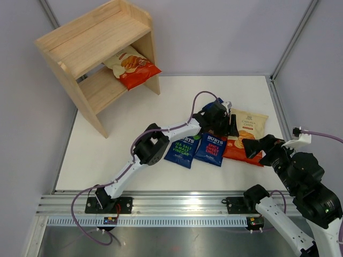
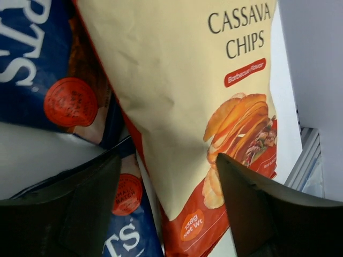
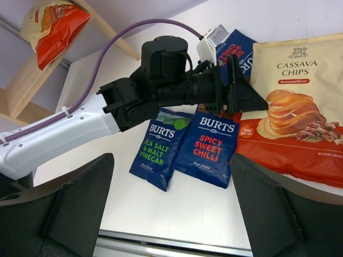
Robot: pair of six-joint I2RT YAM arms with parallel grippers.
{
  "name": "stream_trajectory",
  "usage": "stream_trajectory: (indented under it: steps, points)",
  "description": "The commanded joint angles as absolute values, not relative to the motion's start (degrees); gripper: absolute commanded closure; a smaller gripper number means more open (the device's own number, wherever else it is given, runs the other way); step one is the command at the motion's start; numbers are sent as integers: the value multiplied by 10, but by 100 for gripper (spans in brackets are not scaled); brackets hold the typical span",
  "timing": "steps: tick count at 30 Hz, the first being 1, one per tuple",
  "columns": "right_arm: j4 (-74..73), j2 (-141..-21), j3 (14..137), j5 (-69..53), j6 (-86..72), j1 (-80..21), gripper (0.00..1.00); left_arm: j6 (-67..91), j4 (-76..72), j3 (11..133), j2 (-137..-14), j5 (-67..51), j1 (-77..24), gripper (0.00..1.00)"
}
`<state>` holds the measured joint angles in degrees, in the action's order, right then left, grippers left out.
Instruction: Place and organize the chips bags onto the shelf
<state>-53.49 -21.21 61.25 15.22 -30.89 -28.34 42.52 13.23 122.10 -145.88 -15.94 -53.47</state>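
Observation:
A cream-and-red Cassava Chips bag [image 1: 252,126] [image 2: 177,80] [image 3: 300,107] lies flat at the table's right. My left gripper [image 1: 233,126] [image 2: 167,160] is open, its jaws astride that bag's left edge. Two blue Burts bags, sea salt [image 1: 181,151] [image 3: 161,147] and spicy sweet chilli [image 1: 210,148] [image 3: 210,144], lie side by side just left of it. A third Burts bag [image 3: 241,48] [image 2: 27,59] lies behind the left gripper. My right gripper [image 1: 261,145] [image 3: 171,158] hovers open and empty over the cassava bag's near right side. The wooden shelf [image 1: 91,37] stands far left with another Cassava bag [image 1: 133,67] on its lower tier.
An aluminium rail [image 1: 161,206] runs along the table's near edge. Grey walls close in the left, back and right sides. The left arm [image 1: 161,139] stretches diagonally across the table's middle, with its purple cable [image 1: 195,101] looping above it.

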Motion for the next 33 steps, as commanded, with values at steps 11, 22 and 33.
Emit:
stream_trajectory:
  steps: [11,22,33]
  points:
    - [-512,-213,614,124,-309,-284,3,485,-63,1167,-1440,-233,-541,91]
    - [-493,-206,603,169,-302,-284,1,497,-338,881,-1189,-186,-534,100]
    - [-381,-149,541,125,-277,-284,0,549,-507,652,-990,-90,-500,100]
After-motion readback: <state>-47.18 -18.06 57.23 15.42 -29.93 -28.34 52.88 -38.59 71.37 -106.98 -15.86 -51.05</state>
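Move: The left hand, fingers three quarters open, is at the left edge of the cassava chips bag; the bag's middle lies about 6 cm to its right, 3 cm back and 3 cm lower. The near spicy chilli bag is some 10 cm left and 7 cm back of the hand, the far one about 6 cm left and 6 cm ahead. From the waiting right hand the cassava bag lies roughly 14 cm ahead, 5 cm right and 30 cm below. Rightward and slightly down by a couple of centimetres, the left hand eases farther onto the cassava bag's left edge while its fingers close and pinch it. It then draws back a little and climbs about 20 cm, swinging some 10 cm left, tipping its right-pointing fingers up by roughly 35 degrees to bring the held bag up with it. ##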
